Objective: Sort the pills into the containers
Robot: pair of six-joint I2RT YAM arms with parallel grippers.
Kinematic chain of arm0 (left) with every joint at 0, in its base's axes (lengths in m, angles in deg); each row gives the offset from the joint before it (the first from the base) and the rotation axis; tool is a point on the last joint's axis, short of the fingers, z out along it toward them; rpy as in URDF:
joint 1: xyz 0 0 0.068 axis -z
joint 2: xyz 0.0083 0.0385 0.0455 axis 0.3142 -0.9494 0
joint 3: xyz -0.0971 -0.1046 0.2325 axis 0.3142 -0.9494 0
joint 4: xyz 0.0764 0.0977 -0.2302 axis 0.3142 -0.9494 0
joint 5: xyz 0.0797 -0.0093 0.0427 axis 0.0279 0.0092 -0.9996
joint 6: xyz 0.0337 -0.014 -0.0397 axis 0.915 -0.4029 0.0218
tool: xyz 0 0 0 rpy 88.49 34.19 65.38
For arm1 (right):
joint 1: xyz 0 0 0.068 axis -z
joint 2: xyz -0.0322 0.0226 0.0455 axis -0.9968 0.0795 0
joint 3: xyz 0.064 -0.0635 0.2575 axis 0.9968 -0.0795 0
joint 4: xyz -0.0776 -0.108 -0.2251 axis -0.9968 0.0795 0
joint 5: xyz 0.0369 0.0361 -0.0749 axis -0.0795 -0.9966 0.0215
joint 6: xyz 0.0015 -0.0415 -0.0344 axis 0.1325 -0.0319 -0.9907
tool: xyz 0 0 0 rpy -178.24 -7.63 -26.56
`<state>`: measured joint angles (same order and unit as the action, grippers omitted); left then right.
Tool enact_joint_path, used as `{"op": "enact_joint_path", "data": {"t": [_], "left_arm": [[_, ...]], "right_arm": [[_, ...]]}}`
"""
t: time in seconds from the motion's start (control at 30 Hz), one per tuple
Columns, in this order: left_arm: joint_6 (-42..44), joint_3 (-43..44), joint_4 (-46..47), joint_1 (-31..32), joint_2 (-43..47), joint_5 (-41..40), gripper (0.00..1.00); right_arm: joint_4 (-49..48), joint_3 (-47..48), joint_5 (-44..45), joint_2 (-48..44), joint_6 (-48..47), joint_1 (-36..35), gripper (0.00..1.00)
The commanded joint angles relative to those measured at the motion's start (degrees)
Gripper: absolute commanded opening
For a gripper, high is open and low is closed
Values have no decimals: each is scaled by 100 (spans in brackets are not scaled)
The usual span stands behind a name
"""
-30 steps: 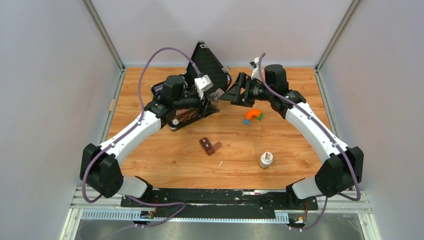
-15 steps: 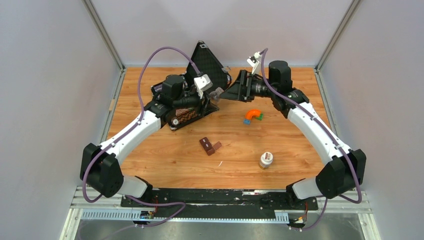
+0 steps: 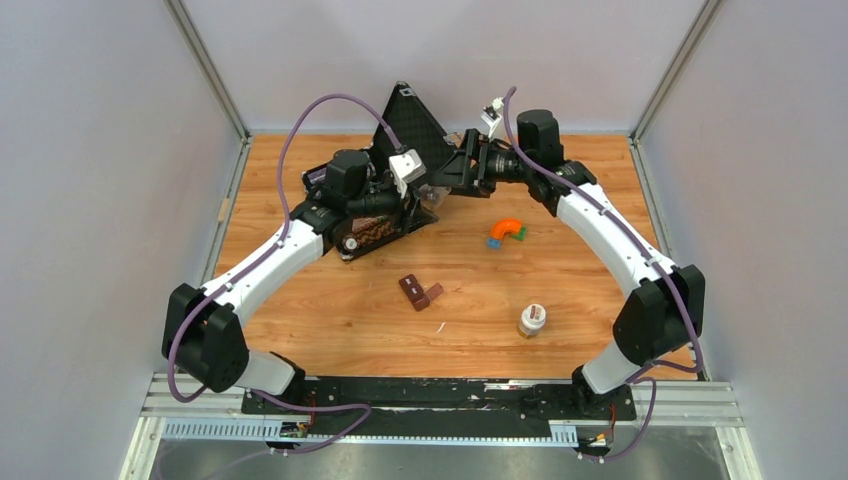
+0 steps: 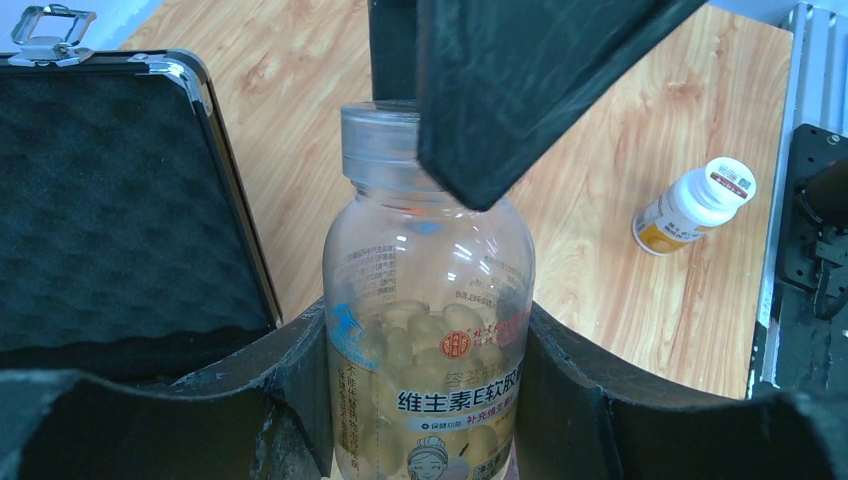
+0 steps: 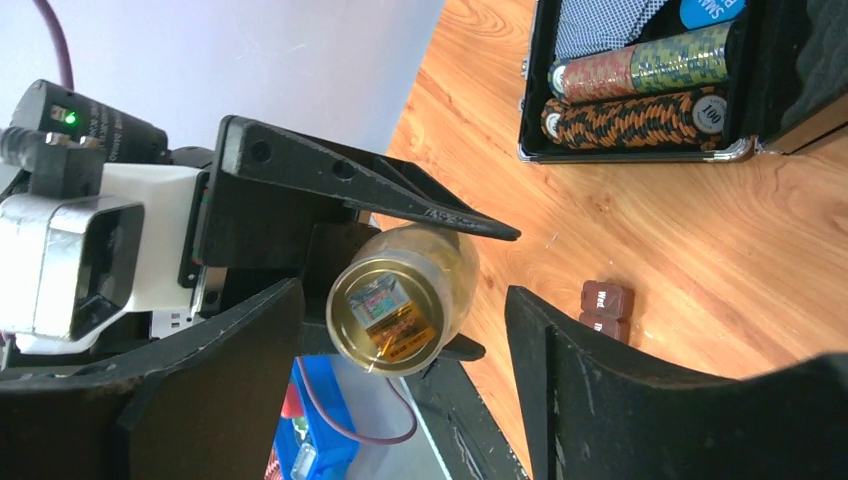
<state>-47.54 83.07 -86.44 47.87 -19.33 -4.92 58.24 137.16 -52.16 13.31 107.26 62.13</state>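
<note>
My left gripper is shut on a clear bottle of pale yellow softgel pills, held above the table beside the black case; the same bottle shows small in the top view. My right gripper stands open around the bottle's cap, with a gap on each side. One of its fingers crosses in front of the cap in the left wrist view. The containers, a small dark brown strip, lie on the wood mid-table, also seen as containers past my right finger.
An open black case with poker chips sits back left, lid raised. A small white pill bottle stands front right. Orange, blue and green pieces lie behind it.
My right gripper has swung left and rolled, bringing its jaws around the cap of the bottle. The left arm and bottle have stayed put.
</note>
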Motion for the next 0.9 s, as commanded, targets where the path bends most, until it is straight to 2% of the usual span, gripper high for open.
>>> {"op": "enact_joint_path", "data": {"t": [0.0,0.07,0.23,0.3,0.43,0.5,0.8,0.87], "left_arm": [[136,121,102,21,46,118,0],[144,132,79,20,34,127,0],[208,279,-127,13,-58,170,0],[208,283,-154,19,-71,213,0],[188,372,-288,14,-89,454,0],[223,367,-334,14,-49,614,0],[467,-196,-129,15,200,935,0],[438,-285,-72,17,230,878,0]], "right_arm": [[95,390,115,66,55,-49,71],[96,434,16,103,2,-58,62],[558,690,-481,128,-678,87,34],[561,650,-777,61,-892,193,28],[357,529,-1306,-82,-1554,307,26],[155,421,-1220,-168,-1702,325,27],[-741,-190,-1377,-486,-1510,493,28],[-756,-316,-1099,-528,-1549,494,28]]}}
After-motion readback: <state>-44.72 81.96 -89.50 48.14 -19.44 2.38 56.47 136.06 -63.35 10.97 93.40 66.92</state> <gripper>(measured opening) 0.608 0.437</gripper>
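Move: The bottle's lid lies between the right gripper's parted fingers, within about 1 cm of its hand point. The held bottle is about 3 cm left of that hand, 2 cm back and 5 cm below. The orange toy lies on the table some 13 cm right, level fore and aft, some 27 cm down; the brown pillbox is 7 cm left, 13 cm back, equally low. From the left hand, the lid is about 4 cm right, 3 cm ahead and 5 cm up. Shut the right fingers on the sides of the lid almost in place, then draw it off the bottle's neck, about 2.5 cm to the right and a little up, rolling the wrist some 15 degrees so its forward side lifts. Keep the left grip on the bottle and, once the lid is pinched, ease it back about 2.5 cm and slightly down, away from the lid. ##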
